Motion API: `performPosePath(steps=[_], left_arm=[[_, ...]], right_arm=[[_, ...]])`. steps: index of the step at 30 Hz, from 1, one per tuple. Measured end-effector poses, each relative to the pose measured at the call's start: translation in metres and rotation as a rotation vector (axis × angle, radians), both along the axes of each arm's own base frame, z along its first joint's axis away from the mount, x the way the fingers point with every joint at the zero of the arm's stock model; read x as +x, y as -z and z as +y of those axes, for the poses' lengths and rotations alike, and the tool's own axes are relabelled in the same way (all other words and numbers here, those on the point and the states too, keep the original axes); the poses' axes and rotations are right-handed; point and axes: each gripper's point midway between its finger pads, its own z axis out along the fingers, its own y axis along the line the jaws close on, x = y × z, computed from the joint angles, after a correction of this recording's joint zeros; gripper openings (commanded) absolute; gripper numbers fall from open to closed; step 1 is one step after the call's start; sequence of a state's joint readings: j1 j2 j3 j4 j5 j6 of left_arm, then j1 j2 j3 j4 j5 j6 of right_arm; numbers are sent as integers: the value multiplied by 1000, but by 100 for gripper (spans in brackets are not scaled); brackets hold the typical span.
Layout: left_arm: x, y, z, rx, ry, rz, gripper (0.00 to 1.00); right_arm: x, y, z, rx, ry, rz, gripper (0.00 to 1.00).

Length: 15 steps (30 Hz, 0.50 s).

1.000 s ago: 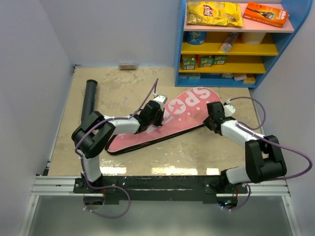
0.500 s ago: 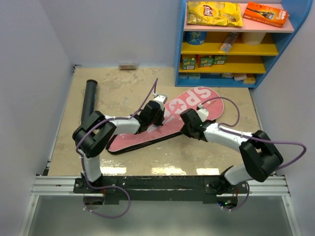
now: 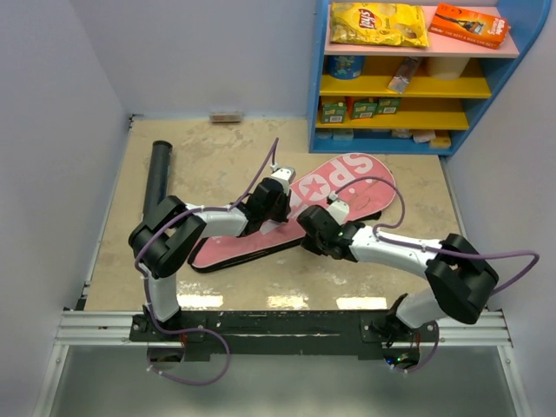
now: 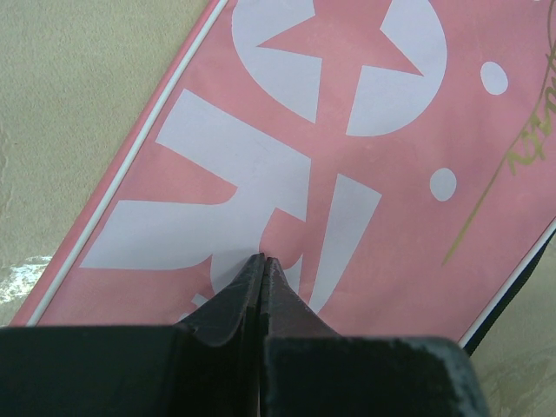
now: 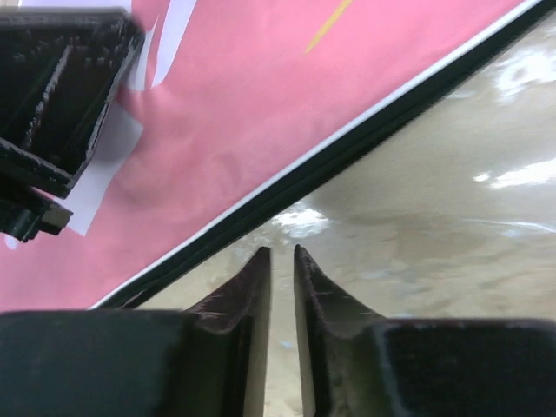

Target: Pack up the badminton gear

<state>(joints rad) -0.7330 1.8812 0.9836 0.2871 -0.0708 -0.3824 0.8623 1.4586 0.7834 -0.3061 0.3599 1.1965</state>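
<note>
The pink bag (image 3: 347, 187) lettered SPORT lies flat on the floor, its black zipper edge facing the arms. My left gripper (image 3: 282, 204) rests on the bag's middle, shut, and the pink fabric (image 4: 417, 130) puckers up at its tips (image 4: 262, 258). My right gripper (image 3: 304, 236) hovers low over the bare floor just off the bag's near black edge (image 5: 330, 165). It is all but shut, with a thin slit between its fingers (image 5: 282, 252) and nothing in it. A long black tube (image 3: 158, 174) lies at the far left.
A blue shelf unit (image 3: 408, 87) stands at the back right, with a yellow snack packet (image 3: 378, 23) and an orange box (image 3: 469, 24) on top. A small object (image 3: 226, 115) sits by the back wall. Walls close in on the left and right.
My right arm has swung left from the bag's right end along its near edge to the middle, and its jaws have parted by a slit. The left arm has not moved.
</note>
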Motion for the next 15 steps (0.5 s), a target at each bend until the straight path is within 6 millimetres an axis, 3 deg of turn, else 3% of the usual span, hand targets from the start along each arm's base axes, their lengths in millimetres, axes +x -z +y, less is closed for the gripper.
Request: performPosePath(steps=[2,4,11,15], left_arm=[[0,0,0,0,0,0,0],[0,0,0,0,0,0,0],[0,0,0,0,0,0,0],[0,0,0,-2,3,2,0]], right_arm=[[3,-9,-14,-33,28,-22,43],[9,-19,-30,-55,66,-44,47],[43,-36,-112,-171,213,-85,48],[45,-32,-131,-257,165,-78,48]])
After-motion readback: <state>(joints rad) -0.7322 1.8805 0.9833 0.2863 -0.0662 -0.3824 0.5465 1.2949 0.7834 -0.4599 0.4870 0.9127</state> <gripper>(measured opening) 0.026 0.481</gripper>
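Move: The small zipper pull on the racket bag's near edge lies about 15 cm right of the right hand, some 7 cm ahead and 2 cm below. The black strap stub is farther along that edge, roughly 21 cm right and 11 cm ahead of the right hand; the racket bag's middle is about 12 cm ahead and 3 cm left. From the left hand, the zipper pull is some 21 cm right and 3 cm back. Right hand swings about 13 cm right towards the zipper pull, rising and opening, while left fingertips keep the bag. ##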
